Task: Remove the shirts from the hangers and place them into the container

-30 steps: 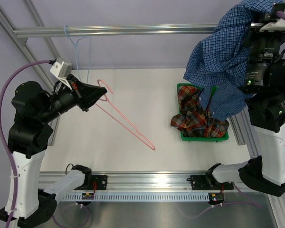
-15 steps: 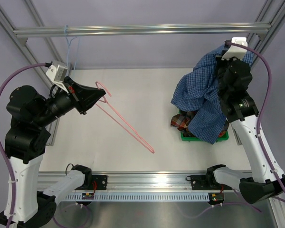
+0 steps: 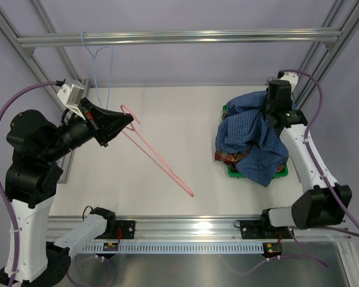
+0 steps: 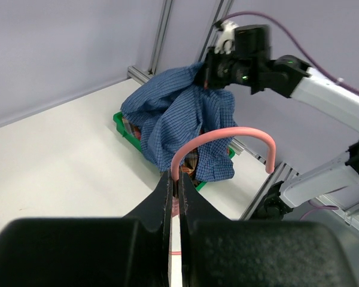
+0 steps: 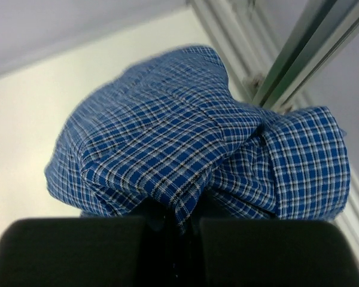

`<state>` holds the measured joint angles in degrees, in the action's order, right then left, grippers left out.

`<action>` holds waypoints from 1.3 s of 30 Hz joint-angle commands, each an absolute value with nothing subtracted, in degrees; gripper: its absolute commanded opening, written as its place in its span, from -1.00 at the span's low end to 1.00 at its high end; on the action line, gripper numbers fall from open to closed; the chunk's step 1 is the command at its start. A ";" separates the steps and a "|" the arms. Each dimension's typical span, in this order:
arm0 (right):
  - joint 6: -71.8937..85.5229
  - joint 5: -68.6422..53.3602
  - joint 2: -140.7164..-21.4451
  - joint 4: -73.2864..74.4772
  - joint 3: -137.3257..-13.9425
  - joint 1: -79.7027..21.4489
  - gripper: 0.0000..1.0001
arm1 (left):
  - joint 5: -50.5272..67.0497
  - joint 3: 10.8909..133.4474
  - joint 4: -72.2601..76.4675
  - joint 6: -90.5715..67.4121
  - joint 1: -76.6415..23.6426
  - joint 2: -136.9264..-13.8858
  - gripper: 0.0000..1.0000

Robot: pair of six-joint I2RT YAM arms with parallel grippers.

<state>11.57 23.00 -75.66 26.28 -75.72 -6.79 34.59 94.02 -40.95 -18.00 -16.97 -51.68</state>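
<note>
My left gripper (image 3: 127, 120) (image 4: 177, 176) is shut on the neck of the pink hanger (image 3: 158, 156) (image 4: 227, 135), which slants down toward the table's middle. At the right, my right gripper (image 3: 269, 115) (image 5: 182, 221) is shut on a fold of the blue checked shirt (image 3: 251, 136) (image 5: 185, 155) (image 4: 176, 122). That shirt is heaped over the green container (image 3: 256, 174) (image 4: 124, 128) and hides most of it. The plaid shirt (image 3: 227, 156) (image 4: 197, 164) lies in the container beneath it, peeking out at the left. A light blue hanger (image 3: 96, 60) hangs bare from the top rail.
An aluminium frame (image 3: 173, 37) surrounds the white table, with an upright post (image 5: 299, 54) close behind the right gripper. A rail (image 3: 185, 224) carrying both arm bases runs along the near edge.
The right arm has swung down from high above the table, lowering the blue shirt onto the container over the plaid shirt. The left arm with the pink hanger has barely moved.
</note>
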 commanded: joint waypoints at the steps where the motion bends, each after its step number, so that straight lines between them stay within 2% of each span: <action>1: 20.64 18.90 -81.90 35.15 -77.43 -6.77 -1.00 | 37.18 93.08 -37.09 -19.25 -17.05 -50.54 -1.00; 11: 28.82 7.13 -106.67 39.38 -77.09 -6.68 -1.00 | 37.88 93.78 -37.44 -19.25 -17.05 -50.36 -1.00; 13: 31.19 2.12 -108.62 37.36 -75.33 -6.77 -0.99 | 37.88 93.78 -37.88 -19.07 -17.05 -50.27 -1.00; 16: 32.60 5.01 -106.80 36.91 -73.48 -8.61 -0.96 | 37.79 93.60 -37.97 -18.90 -17.05 -50.27 -1.00; 19: 30.77 11.14 -101.98 38.67 -73.65 -9.84 -0.83 | 37.88 93.60 -38.32 -18.63 -17.05 -50.27 -1.00; 22: 27.78 15.20 -96.96 38.59 -73.13 -10.28 -0.65 | 38.06 92.99 -37.62 -18.89 -17.05 -50.27 -1.00; 23: 27.16 16.60 -93.55 38.58 -72.86 -10.28 -0.50 | 38.23 92.73 -37.27 -19.16 -17.05 -50.19 -1.00; 25: 25.58 17.40 -89.24 38.58 -72.69 -10.37 0.00 | 38.93 91.76 -35.95 -20.04 -17.05 -50.36 -1.00; 26: 25.49 19.84 -88.34 39.89 -73.21 -10.28 0.18 | 39.28 91.50 -35.08 -20.39 -17.05 -50.45 -1.00; 27: 24.88 20.12 -87.37 40.42 -73.56 -10.37 0.48 | 39.29 91.23 -34.81 -20.74 -17.05 -50.45 -1.00; 29: 23.91 21.52 -86.75 43.49 -75.58 -10.46 0.69 | 39.46 90.88 -34.37 -21.00 -17.05 -50.54 -1.00; 31: 23.38 24.95 -86.40 45.17 -76.99 -10.37 0.98 | 39.81 90.79 -34.10 -21.09 -17.05 -50.89 -1.00; 36: 22.32 29.26 -85.08 46.05 -77.87 -10.37 0.99 | 40.07 90.70 -34.28 -20.22 -17.05 -51.85 -1.00; 39: 21.45 31.55 -79.22 45.00 -78.31 -10.98 0.99 | 42.70 89.13 -32.61 -19.78 -17.05 -52.47 -1.00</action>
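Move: The right gripper still holds the blue shirt's upper part, with the rest already draped on the green container. The container's middle is about 26 cm below this hand, 1 cm ahead and 5 cm to its left. The plaid shirt inside is roughly 3 cm back, 5 cm left and 24 cm down; the rail edging the table is some 16 cm right, level with the hand, 28 cm down. From the left hand, still pinching the pink hanger, the container is about 26 cm ahead, 42 cm right and 46 cm down. Lower the right gripper quickly, about 24 cm, into the container with the held end of the blue shirt, drifting some 5 cm left and tipping the fingers down by roughly 35 degrees. At the bottom, begin to open the fingers, spreading them wide as you lift back up some 13 cm off the shirt, easing back and to the right. ##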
